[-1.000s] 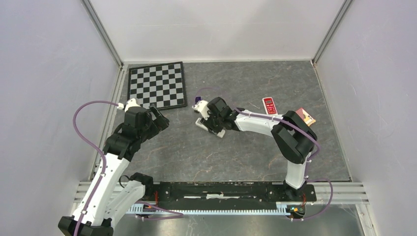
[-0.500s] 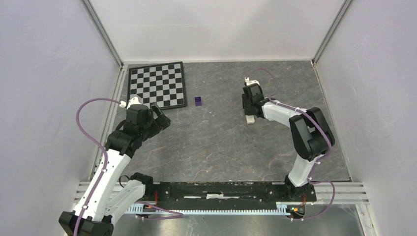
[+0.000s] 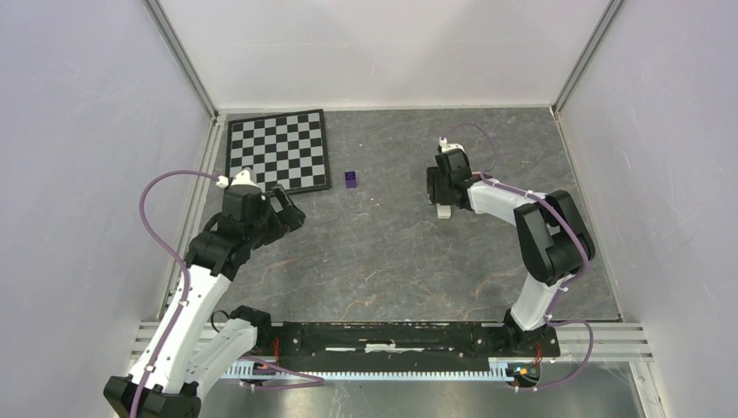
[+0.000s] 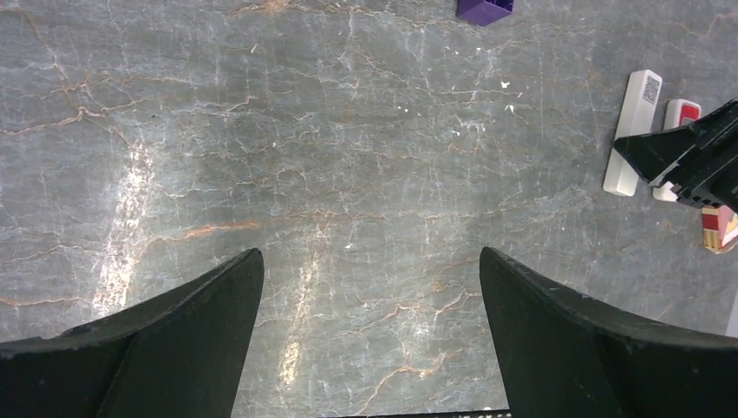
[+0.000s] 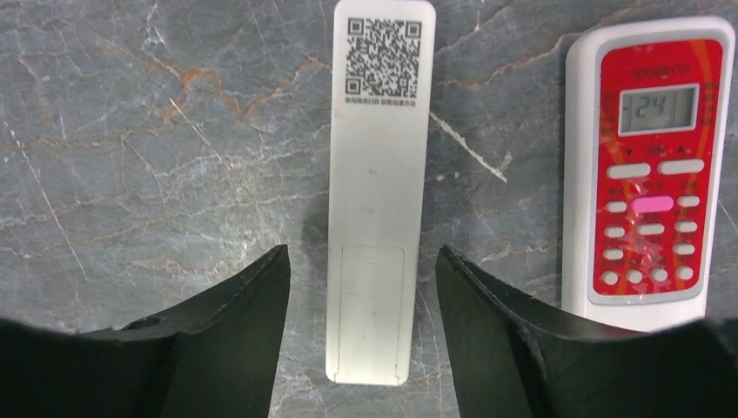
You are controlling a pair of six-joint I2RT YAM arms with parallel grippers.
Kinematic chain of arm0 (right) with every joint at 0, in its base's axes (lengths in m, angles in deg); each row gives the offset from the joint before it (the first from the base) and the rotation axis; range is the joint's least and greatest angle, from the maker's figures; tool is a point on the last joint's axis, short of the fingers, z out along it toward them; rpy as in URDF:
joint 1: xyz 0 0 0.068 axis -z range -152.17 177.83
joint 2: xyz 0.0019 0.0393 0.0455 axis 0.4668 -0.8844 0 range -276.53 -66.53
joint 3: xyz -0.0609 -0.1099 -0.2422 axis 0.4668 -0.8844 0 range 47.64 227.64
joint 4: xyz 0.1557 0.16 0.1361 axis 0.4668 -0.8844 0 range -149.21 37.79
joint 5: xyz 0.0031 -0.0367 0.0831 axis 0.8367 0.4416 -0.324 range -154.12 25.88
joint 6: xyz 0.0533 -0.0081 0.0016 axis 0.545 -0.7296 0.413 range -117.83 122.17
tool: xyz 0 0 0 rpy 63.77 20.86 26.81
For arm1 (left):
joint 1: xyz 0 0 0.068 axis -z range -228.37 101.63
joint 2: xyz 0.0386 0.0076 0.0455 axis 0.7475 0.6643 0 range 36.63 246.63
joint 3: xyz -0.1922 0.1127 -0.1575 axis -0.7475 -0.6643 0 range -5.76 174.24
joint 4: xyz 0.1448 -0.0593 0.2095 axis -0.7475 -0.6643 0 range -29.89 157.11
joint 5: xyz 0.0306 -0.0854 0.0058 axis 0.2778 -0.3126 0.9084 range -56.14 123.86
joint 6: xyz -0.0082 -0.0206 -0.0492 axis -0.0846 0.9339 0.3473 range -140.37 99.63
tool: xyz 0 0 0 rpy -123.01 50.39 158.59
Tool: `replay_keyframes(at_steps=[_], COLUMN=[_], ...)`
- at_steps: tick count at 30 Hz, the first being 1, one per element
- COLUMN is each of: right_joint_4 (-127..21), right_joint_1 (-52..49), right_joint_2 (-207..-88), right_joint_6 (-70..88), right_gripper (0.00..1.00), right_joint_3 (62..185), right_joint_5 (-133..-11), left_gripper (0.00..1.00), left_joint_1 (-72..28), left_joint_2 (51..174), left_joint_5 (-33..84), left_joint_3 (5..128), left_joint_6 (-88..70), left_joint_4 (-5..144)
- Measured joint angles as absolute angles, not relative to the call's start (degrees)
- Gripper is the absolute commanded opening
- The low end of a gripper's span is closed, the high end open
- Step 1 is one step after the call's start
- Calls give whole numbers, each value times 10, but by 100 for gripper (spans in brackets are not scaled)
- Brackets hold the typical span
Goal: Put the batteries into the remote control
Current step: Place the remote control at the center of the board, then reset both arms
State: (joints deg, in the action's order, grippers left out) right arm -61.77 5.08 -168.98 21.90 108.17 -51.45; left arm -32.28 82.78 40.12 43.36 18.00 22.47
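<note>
The remote control [image 5: 374, 200] is a long white bar lying flat on the grey table, back side up, with a QR label at its far end and a closed cover panel at its near end. It also shows as a remote control [image 3: 444, 211] end below the right wrist, and as a remote control [image 4: 633, 131] at the right. My right gripper [image 5: 363, 257] hangs over its near end, open, a gap on each side of the bar. My left gripper [image 4: 372, 257] is open over bare table. The batteries are out of view.
A red-faced remote [image 5: 648, 165] lies just right of the white one, close to the right finger. A purple cube [image 3: 351, 178] sits mid-table. A chessboard [image 3: 277, 150] lies at the back left. A small red and beige box [image 4: 718, 228] lies beyond the right arm.
The right arm carried the white remote from mid-table to the right, beside the red remote. Its jaws have since opened off it. The left arm barely moved.
</note>
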Motion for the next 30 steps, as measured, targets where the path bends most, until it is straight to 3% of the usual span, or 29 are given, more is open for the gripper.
replay_keyframes(at_steps=[7, 9, 19, 30], right_joint_4=[-621, -617, -615, -645], right_joint_1=[51, 51, 53, 54], right_joint_2=[-1606, -1551, -1135, -842], right_joint_6=[213, 207, 194, 139], right_gripper=[82, 98, 98, 98], right_joint_3=[1031, 1008, 830, 819], right_joint_5=[-525, -523, -427, -280], left_gripper=[100, 100, 100, 100], left_joint_1=[-323, -323, -323, -323], left_joint_2=[820, 815, 723, 591], left_joint_5=[381, 377, 385, 444], left_joint_3=[452, 457, 490, 522], left_joint_6=[160, 154, 80, 43], left_joint_4=[224, 224, 222, 202])
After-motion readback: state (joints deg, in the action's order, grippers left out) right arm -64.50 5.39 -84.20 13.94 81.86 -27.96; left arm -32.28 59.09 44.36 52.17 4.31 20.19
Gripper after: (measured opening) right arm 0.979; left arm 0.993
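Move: My right hand is astride the lower half of the white remote control, its middle about 3 cm ahead of me and 1 cm lower. The red remote's middle is level with it, about 10 cm to its right. The snack packet is about 27 cm to my right and 2 cm back. From my left hand, the white remote control is some 41 cm to the right, 18 cm ahead and 17 cm below. I spread my right fingers from partly open to fully wide and ease back about a centimetre off the white remote control, already released. Then I climb fast, some 26 cm, while drawing back about 17 and right about 15, fingers swinging up some 55 degrees and turning clockwise. My empty left hand rises about 13 cm, backs off 6 and ends 4 cm left, tilting up 30 degrees. ##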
